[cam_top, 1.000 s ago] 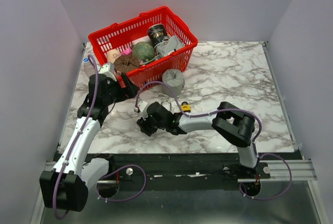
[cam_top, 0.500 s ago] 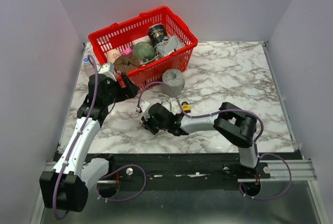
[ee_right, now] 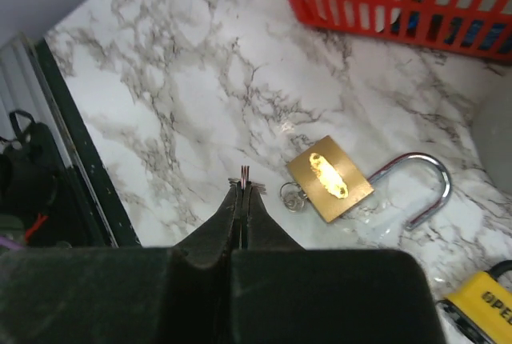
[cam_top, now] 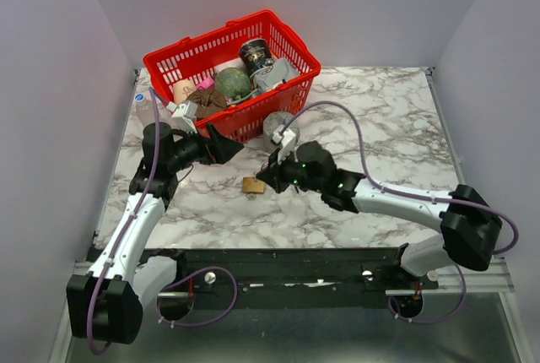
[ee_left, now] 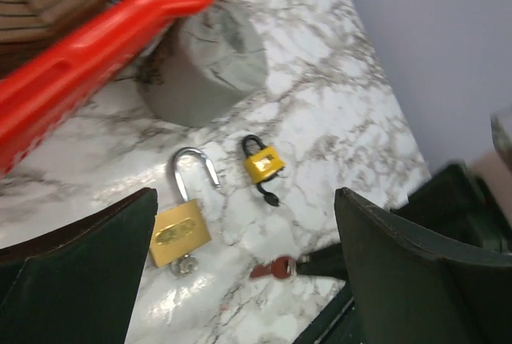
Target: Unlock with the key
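A brass padlock (ee_right: 328, 178) lies flat on the marble with its steel shackle (ee_right: 422, 188) swung open and a small ring (ee_right: 294, 197) at its keyhole end. My right gripper (ee_right: 243, 186) hovers just right of it, shut on a thin red-headed key (ee_right: 243, 171) held edge-on. The left wrist view shows that red key (ee_left: 276, 268) at the right fingertip (ee_left: 328, 261), near the brass padlock (ee_left: 180, 230). My left gripper (ee_left: 244, 276) stands wide open above them, holding nothing. From above, the brass padlock (cam_top: 252, 184) sits between the left gripper (cam_top: 229, 147) and right gripper (cam_top: 267, 176).
A small yellow padlock (ee_left: 262, 161) lies to the right of the brass one. A grey roll (ee_left: 204, 60) stands behind them beside the red basket (cam_top: 291, 84), which is full of objects. A bottle (cam_top: 145, 108) stands at the far left.
The right arm has swung out, and its gripper has shut on the key beside the brass padlock. The left gripper has moved right, toward the padlock.
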Tool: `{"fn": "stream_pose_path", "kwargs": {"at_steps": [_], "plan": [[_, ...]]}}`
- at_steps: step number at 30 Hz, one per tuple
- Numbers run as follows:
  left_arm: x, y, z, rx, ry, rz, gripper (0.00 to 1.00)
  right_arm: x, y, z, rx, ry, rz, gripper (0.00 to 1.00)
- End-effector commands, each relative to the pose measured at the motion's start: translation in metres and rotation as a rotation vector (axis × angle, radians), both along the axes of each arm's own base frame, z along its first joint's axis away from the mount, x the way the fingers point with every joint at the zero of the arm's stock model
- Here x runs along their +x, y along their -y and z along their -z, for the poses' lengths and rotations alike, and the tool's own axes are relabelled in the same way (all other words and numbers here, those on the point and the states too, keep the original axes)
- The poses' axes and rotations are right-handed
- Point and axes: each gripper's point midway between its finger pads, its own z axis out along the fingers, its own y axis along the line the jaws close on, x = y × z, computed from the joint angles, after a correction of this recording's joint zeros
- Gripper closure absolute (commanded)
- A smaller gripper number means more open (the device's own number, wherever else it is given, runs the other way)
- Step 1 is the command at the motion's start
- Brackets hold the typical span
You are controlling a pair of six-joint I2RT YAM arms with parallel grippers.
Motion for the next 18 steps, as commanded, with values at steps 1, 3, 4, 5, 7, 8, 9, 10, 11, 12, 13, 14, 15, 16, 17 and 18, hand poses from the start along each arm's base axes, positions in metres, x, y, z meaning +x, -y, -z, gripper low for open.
{"fn": "stream_pose_path", "kwargs": {"at_steps": [1,3,4,5,7,8,9,10,11,12,13,14,15,16,17,18], "plan": [[-0.041,0.044,-0.045,-0.152,0.187,0.337,0.01,-0.002,0.014,-0.039,0.128,-0.105,-0.052,0.99],[-0.055,0.056,-0.053,-0.173,0.225,0.416,0.01,0.003,0.022,-0.053,0.16,-0.13,-0.051,0.99],[-0.059,0.059,-0.055,-0.176,0.242,0.439,0.01,0.004,0.024,-0.071,0.194,-0.118,-0.059,0.99],[-0.063,0.062,-0.057,-0.179,0.258,0.459,0.01,0.004,0.028,-0.076,0.206,-0.134,-0.074,0.99],[-0.073,0.072,-0.056,-0.168,0.278,0.506,0.01,-0.001,0.029,-0.092,0.247,-0.155,-0.104,0.99],[-0.076,0.076,-0.054,-0.162,0.265,0.52,0.01,0.002,0.032,-0.101,0.264,-0.157,-0.101,0.99],[-0.078,0.079,-0.052,-0.151,0.261,0.527,0.01,0.001,0.032,-0.105,0.279,-0.175,-0.101,0.99],[-0.078,0.084,-0.05,-0.118,0.288,0.531,0.01,0.0,0.032,-0.109,0.288,-0.182,-0.104,0.99],[-0.078,0.085,-0.044,-0.096,0.259,0.52,0.01,-0.004,0.032,-0.116,0.299,-0.19,-0.122,0.99],[-0.077,0.085,-0.043,-0.073,0.267,0.509,0.01,-0.005,0.032,-0.119,0.308,-0.206,-0.125,0.99],[-0.073,0.086,-0.04,-0.037,0.286,0.484,0.01,-0.006,0.032,-0.122,0.315,-0.213,-0.128,0.99],[-0.073,0.086,-0.038,-0.022,0.274,0.479,0.01,-0.01,0.031,-0.124,0.322,-0.224,-0.141,0.99],[-0.072,0.086,-0.037,-0.015,0.274,0.476,0.01,-0.01,0.03,-0.126,0.331,-0.239,-0.138,0.99],[-0.073,0.087,-0.037,-0.013,0.276,0.476,0.02,-0.011,0.03,-0.125,0.332,-0.246,-0.138,0.99],[-0.075,0.089,-0.037,-0.012,0.281,0.483,0.03,-0.011,0.031,-0.126,0.335,-0.25,-0.138,0.99],[-0.075,0.09,-0.037,-0.011,0.28,0.486,0.11,-0.012,0.031,-0.126,0.336,-0.256,-0.135,0.99]]}}
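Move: The key is pinched in the right fingertips, about 8 cm back, 9 cm to the right and 7 cm below the left hand's open fingers. From the right hand, that open left gripper is thus some 8 cm ahead, 9 cm left and 7 cm up. The brass padlock lies about 5 cm ahead of the right hand and 1 cm left; the yellow padlock 8 cm ahead and 13 cm right, both roughly 15 cm below. Upward, mostly, goes the right hand, carrying the key some 12 cm higher with a slight shift to its right; its fingers stay shut and tip up about 20 degrees. The left hand swings right and back towards it, about 12 cm with a small rise, turning clockwise some 30 degrees so its wide-open fingers point at the key from the left. ##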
